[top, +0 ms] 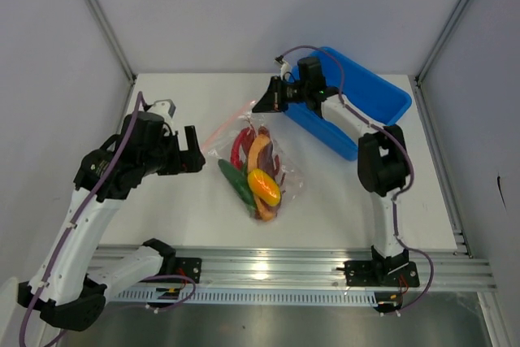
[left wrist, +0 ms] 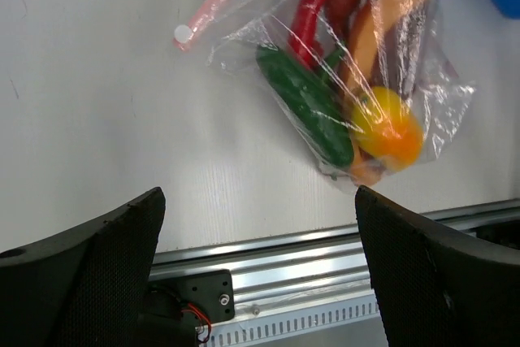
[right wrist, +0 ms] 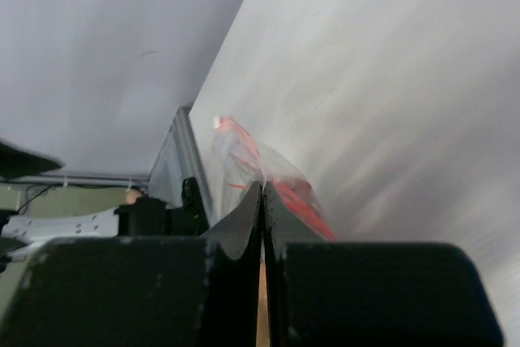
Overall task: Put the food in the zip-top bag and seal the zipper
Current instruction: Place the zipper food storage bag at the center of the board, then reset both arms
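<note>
The zip-top bag (top: 288, 176) lies mid-table, and all the food that I can see is inside it: a red chili (top: 240, 145), a green chili (top: 236, 182), an orange piece (top: 258, 150), a dark purple piece and a yellow-orange fruit (top: 264, 187). Its pink zipper (top: 221, 130) runs along the bag's far-left edge. My right gripper (top: 262, 106) is shut on the bag's far corner, at one end of the zipper; the plastic (right wrist: 244, 156) hangs from its fingertips (right wrist: 262, 188). My left gripper (top: 197, 152) stands wide open just left of the zipper's other end (left wrist: 219, 2), holding nothing.
A blue bin (top: 382, 95) stands at the back right, behind the right arm. The aluminium rail (top: 284, 262) runs along the table's near edge. Grey walls close in the left, back and right.
</note>
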`<state>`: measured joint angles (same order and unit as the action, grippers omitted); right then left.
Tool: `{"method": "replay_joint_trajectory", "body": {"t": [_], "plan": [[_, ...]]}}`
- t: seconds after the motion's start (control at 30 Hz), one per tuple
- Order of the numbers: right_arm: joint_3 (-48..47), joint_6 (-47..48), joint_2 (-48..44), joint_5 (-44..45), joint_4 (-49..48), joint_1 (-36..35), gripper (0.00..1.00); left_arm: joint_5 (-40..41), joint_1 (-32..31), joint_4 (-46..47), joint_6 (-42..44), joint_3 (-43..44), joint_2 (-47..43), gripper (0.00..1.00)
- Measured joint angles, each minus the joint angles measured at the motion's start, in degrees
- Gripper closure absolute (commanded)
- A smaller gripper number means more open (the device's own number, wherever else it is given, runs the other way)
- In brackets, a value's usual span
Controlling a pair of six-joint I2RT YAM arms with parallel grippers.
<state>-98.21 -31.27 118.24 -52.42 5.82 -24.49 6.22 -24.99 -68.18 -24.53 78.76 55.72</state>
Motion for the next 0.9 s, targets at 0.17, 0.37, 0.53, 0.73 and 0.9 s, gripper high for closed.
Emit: {"method": "replay_joint_trajectory", "body": {"t": [0.17,0.37,0.53,0.73,0.9], "plan": [[-19.5,0.7,16.5,2.2,4.4,-0.6,0.85,-2.2,0.0,0.7,0.0,-0.2,-2.9,0.01],[-28.7,1.4,24.2,6.6,10.2,-0.5,0.08,-4.3,0.0,0.9,0.1,-1.1,-4.0,0.00],[-31.0,4.0,23.4,11.1,14.8,-1.1,0.01,-5.0,0.0,1.0,0.2,-2.1,-3.3,0.01],[-31.5,10.3,16.2,22.6,31.4,-1.2,0.01,-5.9,0.0,3.0,0.1,-2.7,-2.6,0.01],[-16.0,14.6,-5.9,34.8,40.5,-2.8,0.01,-9.2,0.0,5.8,-0.1,-5.8,-2.2,0.01]]}}
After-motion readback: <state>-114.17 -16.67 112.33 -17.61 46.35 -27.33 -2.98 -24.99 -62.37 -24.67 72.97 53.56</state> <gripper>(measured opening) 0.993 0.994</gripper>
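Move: The right hand has the zipper food storage bag by the far right corner of its zip. The bag's middle lies some 12 cm back towards the base, level sideways, and about 12 cm lower. The board's centre is roughly 4 cm back, 5 cm to the right and 15 cm below; the blue bin's middle is about 8 cm ahead and 27 cm right. From the open left hand, the bag's middle lies some 8 cm ahead, 17 cm right and 18 cm below. Still pinching the zip corner, the right hand carries it forward about 8 cm and down nearly as far, drifting a little left, then opens wide and lets go. It draws back right, back and up, each some 8–10 cm, away from the corner, while the wrist rolls over about 30 degrees. The left hand, staying open, shifts about 3 cm right. ##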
